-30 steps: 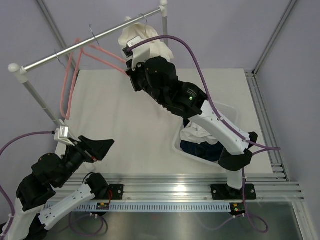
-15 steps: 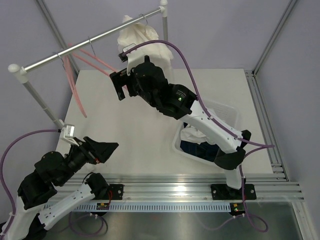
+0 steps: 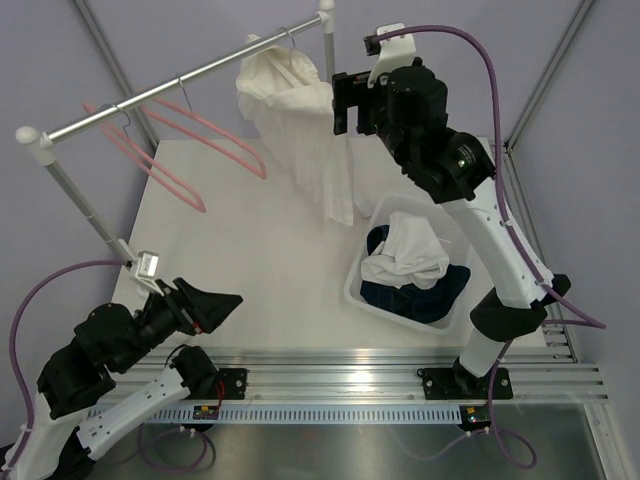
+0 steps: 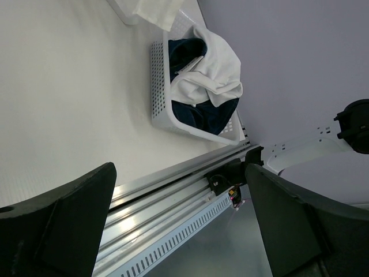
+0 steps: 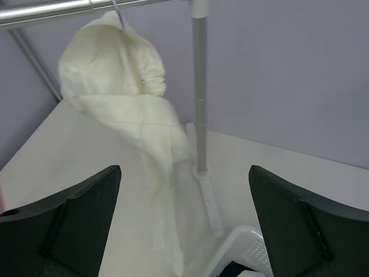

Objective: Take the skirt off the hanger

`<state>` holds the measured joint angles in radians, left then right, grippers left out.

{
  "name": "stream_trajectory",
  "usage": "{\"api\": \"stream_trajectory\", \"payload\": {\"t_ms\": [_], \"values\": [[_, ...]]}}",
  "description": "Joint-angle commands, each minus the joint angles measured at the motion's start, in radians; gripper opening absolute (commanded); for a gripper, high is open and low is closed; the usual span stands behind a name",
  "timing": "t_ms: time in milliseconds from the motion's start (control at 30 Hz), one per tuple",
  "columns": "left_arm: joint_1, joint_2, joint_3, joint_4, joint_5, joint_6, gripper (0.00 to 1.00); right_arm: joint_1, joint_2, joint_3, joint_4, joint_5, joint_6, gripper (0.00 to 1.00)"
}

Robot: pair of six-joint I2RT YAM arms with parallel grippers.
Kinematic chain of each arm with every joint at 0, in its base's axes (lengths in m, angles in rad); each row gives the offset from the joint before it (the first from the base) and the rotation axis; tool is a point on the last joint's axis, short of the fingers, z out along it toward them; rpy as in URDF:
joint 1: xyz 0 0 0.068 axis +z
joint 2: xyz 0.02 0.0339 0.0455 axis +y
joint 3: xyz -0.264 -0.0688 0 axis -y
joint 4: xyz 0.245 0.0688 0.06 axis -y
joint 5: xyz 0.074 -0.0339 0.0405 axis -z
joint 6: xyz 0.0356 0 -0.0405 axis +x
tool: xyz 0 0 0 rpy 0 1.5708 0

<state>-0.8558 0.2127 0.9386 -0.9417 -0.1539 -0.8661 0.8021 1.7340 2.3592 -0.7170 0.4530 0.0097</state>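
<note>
A white skirt [image 3: 295, 120] hangs from a wire hanger hook [image 3: 289, 38] at the right end of the rail [image 3: 150, 95]. Its lower part trails down towards the table. In the right wrist view the skirt [image 5: 130, 109] hangs ahead and to the left, and the image is slightly blurred. My right gripper [image 3: 343, 105] is open and empty, raised just right of the skirt and not touching it; its wrist view [image 5: 184, 193] shows the jaws wide apart. My left gripper [image 3: 218, 300] is open and empty, low over the table's front left; its wrist view [image 4: 179, 222] shows the same.
Two pink hangers [image 3: 165, 150] hang tilted on the rail's left part. A white basket [image 3: 356, 290] with white and dark blue clothes stands at the right front. The rack's upright pole [image 5: 199, 92] stands just right of the skirt. A frame post [image 3: 555, 70] rises at the back right.
My right arm has swung from beside the pink hangers to the right of the skirt and risen. The pink hangers have swung on the rail. The skirt now hangs longer. The left gripper has barely moved.
</note>
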Motion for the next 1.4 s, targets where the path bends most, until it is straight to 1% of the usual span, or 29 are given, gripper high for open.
{"api": "stream_trajectory", "payload": {"t_ms": [0, 100, 133, 200, 267, 333, 400, 500, 567, 733, 833, 867, 900, 967, 1000, 1067, 1100, 1200, 1300, 1333, 1367], "values": [[0.001, -0.003, -0.037, 0.043, 0.037, -0.005, 0.99, -0.084, 0.01, 0.018, -0.042, -0.097, -0.115, 0.99], [0.001, 0.019, -0.078, 0.09, 0.039, 0.009, 0.99, -0.141, 0.041, 0.018, -0.056, -0.19, -0.184, 0.99], [0.003, 0.028, -0.09, 0.109, 0.046, 0.01, 0.99, -0.147, 0.044, 0.009, -0.052, -0.253, -0.207, 0.99], [0.001, 0.062, -0.127, 0.167, 0.08, 0.016, 0.99, -0.153, 0.039, -0.043, -0.026, -0.29, -0.272, 0.98], [0.003, 0.106, -0.145, 0.196, 0.112, 0.018, 0.99, -0.162, 0.018, -0.095, 0.019, -0.342, -0.28, 0.96], [0.001, 0.132, -0.168, 0.234, 0.134, 0.022, 0.99, -0.185, -0.031, -0.196, 0.111, -0.426, -0.26, 0.95], [0.001, 0.163, -0.175, 0.248, 0.145, 0.03, 0.99, -0.205, -0.037, -0.231, 0.142, -0.494, -0.223, 0.94], [0.001, 0.177, -0.169, 0.254, 0.145, 0.041, 0.99, -0.228, 0.011, -0.192, 0.119, -0.56, -0.209, 0.9], [0.001, 0.177, -0.156, 0.251, 0.137, 0.048, 0.99, -0.236, 0.039, -0.172, 0.117, -0.563, -0.215, 0.89], [0.003, 0.175, -0.124, 0.221, 0.126, 0.062, 0.99, -0.251, 0.159, -0.025, 0.083, -0.582, -0.229, 0.86], [0.001, 0.168, -0.121, 0.207, 0.122, 0.067, 0.99, -0.259, 0.217, 0.058, 0.077, -0.614, -0.229, 0.79], [0.001, 0.168, -0.119, 0.207, 0.119, 0.068, 0.99, -0.262, 0.234, 0.083, 0.071, -0.617, -0.223, 0.72], [0.001, 0.169, -0.118, 0.198, 0.117, 0.07, 0.99, -0.264, 0.269, 0.134, 0.056, -0.617, -0.221, 0.69], [0.001, 0.168, -0.115, 0.192, 0.114, 0.075, 0.99, -0.265, 0.294, 0.175, 0.042, -0.632, -0.214, 0.66], [0.003, 0.168, -0.112, 0.185, 0.113, 0.076, 0.99, -0.265, 0.309, 0.192, 0.042, -0.636, -0.211, 0.63], [0.003, 0.166, -0.107, 0.181, 0.111, 0.082, 0.99, -0.267, 0.314, 0.189, 0.05, -0.651, -0.205, 0.58], [0.001, 0.165, -0.104, 0.176, 0.109, 0.082, 0.99, -0.267, 0.315, 0.184, 0.057, -0.658, -0.203, 0.5], [0.003, 0.163, -0.1, 0.17, 0.106, 0.087, 0.99, -0.267, 0.329, 0.199, 0.038, -0.713, -0.198, 0.39], [0.001, 0.16, -0.098, 0.169, 0.108, 0.091, 0.99, -0.267, 0.338, 0.209, 0.022, -0.728, -0.197, 0.37], [0.001, 0.16, -0.1, 0.167, 0.108, 0.091, 0.99, -0.267, 0.34, 0.212, 0.019, -0.729, -0.198, 0.32], [0.003, 0.159, -0.1, 0.167, 0.108, 0.091, 0.99, -0.267, 0.341, 0.215, 0.014, -0.735, -0.198, 0.29]]}}
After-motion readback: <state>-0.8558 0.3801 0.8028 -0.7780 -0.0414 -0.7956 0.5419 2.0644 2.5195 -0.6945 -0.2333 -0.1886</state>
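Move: The white skirt hangs ahead and to the left of the right hand: its middle is some 16 cm farther out, 13 cm left and 10 cm lower, with its hanger's hook on the rail about 18 cm ahead, 13 cm left and 10 cm above the hand. The nearest empty pink hanger is level ahead, roughly 27 cm left, at about hand height; the basket lies about 45 cm below, 14 cm right and 3 cm back. From the left hand, the skirt is about 42 cm ahead, 13 cm right and 10 cm higher. The open right hand swings forward with a short jog to its right, sinks about 10 cm, then pushes on forward and left to the skirt's near right edge below the rail, some 10 cm farther out in all, turning about 25 degrees counter-clockwise while its fingers close to about a third open around a gathered fold of the cloth. Meanwhile the empty left hand, fingers kept wide open, shifts about 5 cm right and slightly forward while sinking some 6 cm, then creeps back up a little. ##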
